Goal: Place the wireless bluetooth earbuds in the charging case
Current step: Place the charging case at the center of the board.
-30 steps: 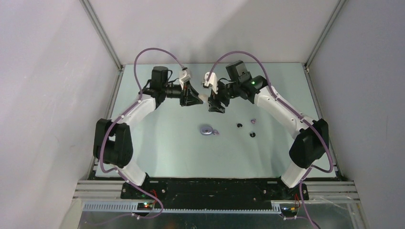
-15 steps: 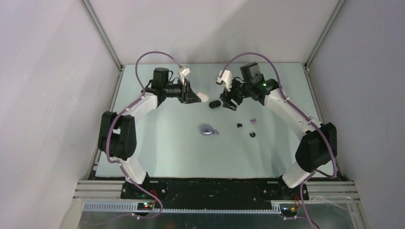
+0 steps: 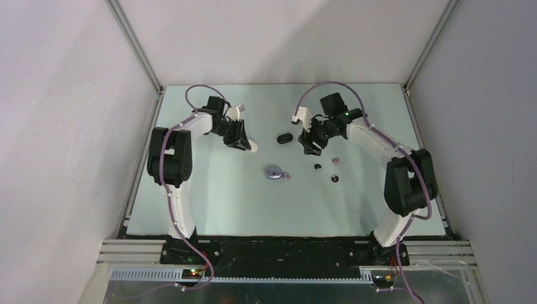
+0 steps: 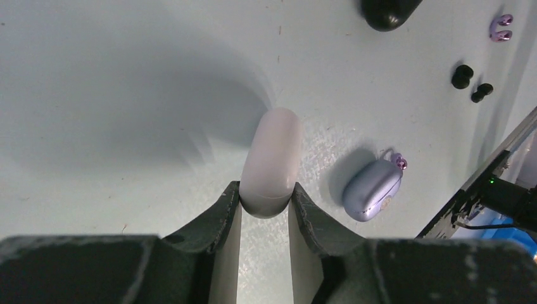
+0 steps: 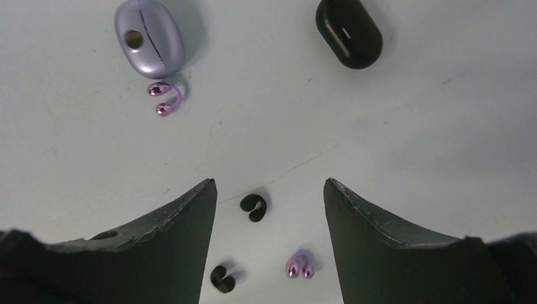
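My left gripper [image 4: 265,188] is shut on one end of a pale oval charging case [image 4: 272,158], held low over the table at the back left [image 3: 252,147]. A closed black case [image 3: 284,137] lies free between the arms. A closed lavender case [image 3: 273,172] lies mid-table with a lavender earbud [image 3: 286,177] touching it. My right gripper [image 5: 269,183] stands open above the table, holding nothing. Below it lie two black earbuds [image 5: 253,207] [image 5: 221,278] and a second lavender earbud [image 5: 299,265].
The pale green table [image 3: 209,202] is walled on three sides, with metal frame posts [image 3: 136,47] at the back corners. Purple cables loop over both arms. In the right wrist view the lavender case [image 5: 149,38] and the black case [image 5: 349,31] lie beyond the fingers.
The grippers, close together a second ago, have drawn apart. The black case lies on the table. My left arm swung left with the pale case.
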Available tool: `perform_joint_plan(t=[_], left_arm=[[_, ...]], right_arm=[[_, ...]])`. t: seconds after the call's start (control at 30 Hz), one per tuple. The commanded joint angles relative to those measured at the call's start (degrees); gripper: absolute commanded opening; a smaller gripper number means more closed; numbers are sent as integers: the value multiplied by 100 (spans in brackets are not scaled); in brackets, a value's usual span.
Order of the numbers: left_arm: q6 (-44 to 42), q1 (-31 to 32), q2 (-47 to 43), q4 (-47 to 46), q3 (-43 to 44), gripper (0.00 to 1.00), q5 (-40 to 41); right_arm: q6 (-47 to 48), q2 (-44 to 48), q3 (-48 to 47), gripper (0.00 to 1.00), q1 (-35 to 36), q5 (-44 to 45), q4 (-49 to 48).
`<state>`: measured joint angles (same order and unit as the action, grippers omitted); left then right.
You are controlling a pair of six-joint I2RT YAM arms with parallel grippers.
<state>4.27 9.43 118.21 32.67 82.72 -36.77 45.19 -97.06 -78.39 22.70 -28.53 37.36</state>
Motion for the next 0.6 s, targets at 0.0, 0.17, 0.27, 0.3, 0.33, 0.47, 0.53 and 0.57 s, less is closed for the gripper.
perform_joint_plan(t=[0.0,0.17,0.27,0.3,0.33,0.47,0.53,0.57], left_arm=[[21,16,104,502,189,30,663],[-117,-39,-364,564,44,64,1106],[-261,-142,-941,673,-108,75,1406],[-327,-174,-1055,810,-142,81,1490],[-459,-181,-1281,899,-113,95,1556],[-620,-204,-2197,937,-198,100,1841],[-386,-207,-2854,445,-557,100,1669],[-31,-210,-3088,-122,-723,100,1522]], right_arm=[[555,-776,-545,67,132,36,-355],[515,-1669,-1612,66,196,218,-513],[680,-2144,-2055,66,207,231,-613],[808,-2290,-2122,66,204,218,-624],[887,-2352,-2221,66,216,197,-638],[1424,-2684,-2433,67,278,100,-575],[1616,-2828,-2508,67,317,61,-520],[1677,-2922,-2546,67,333,56,-452]])
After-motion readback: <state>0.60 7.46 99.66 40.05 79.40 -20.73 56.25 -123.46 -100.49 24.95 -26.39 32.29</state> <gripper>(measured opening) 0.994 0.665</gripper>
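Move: The left hand still pinches the white case, its middle about 2 cm to the right and 1 cm ahead, just under the fingertips; from that hand the purple case sits some 9 cm right and 8 cm back. For the open right hand, the black case lies about 10 cm ahead, 8 cm left and 11 cm down, with the nearest black earbud roughly 1 cm right, level fore and aft, 12 cm below. Left opens, freeing white case, drawing left then up; right reaches some 12 cm forward-left, down towards black case. ##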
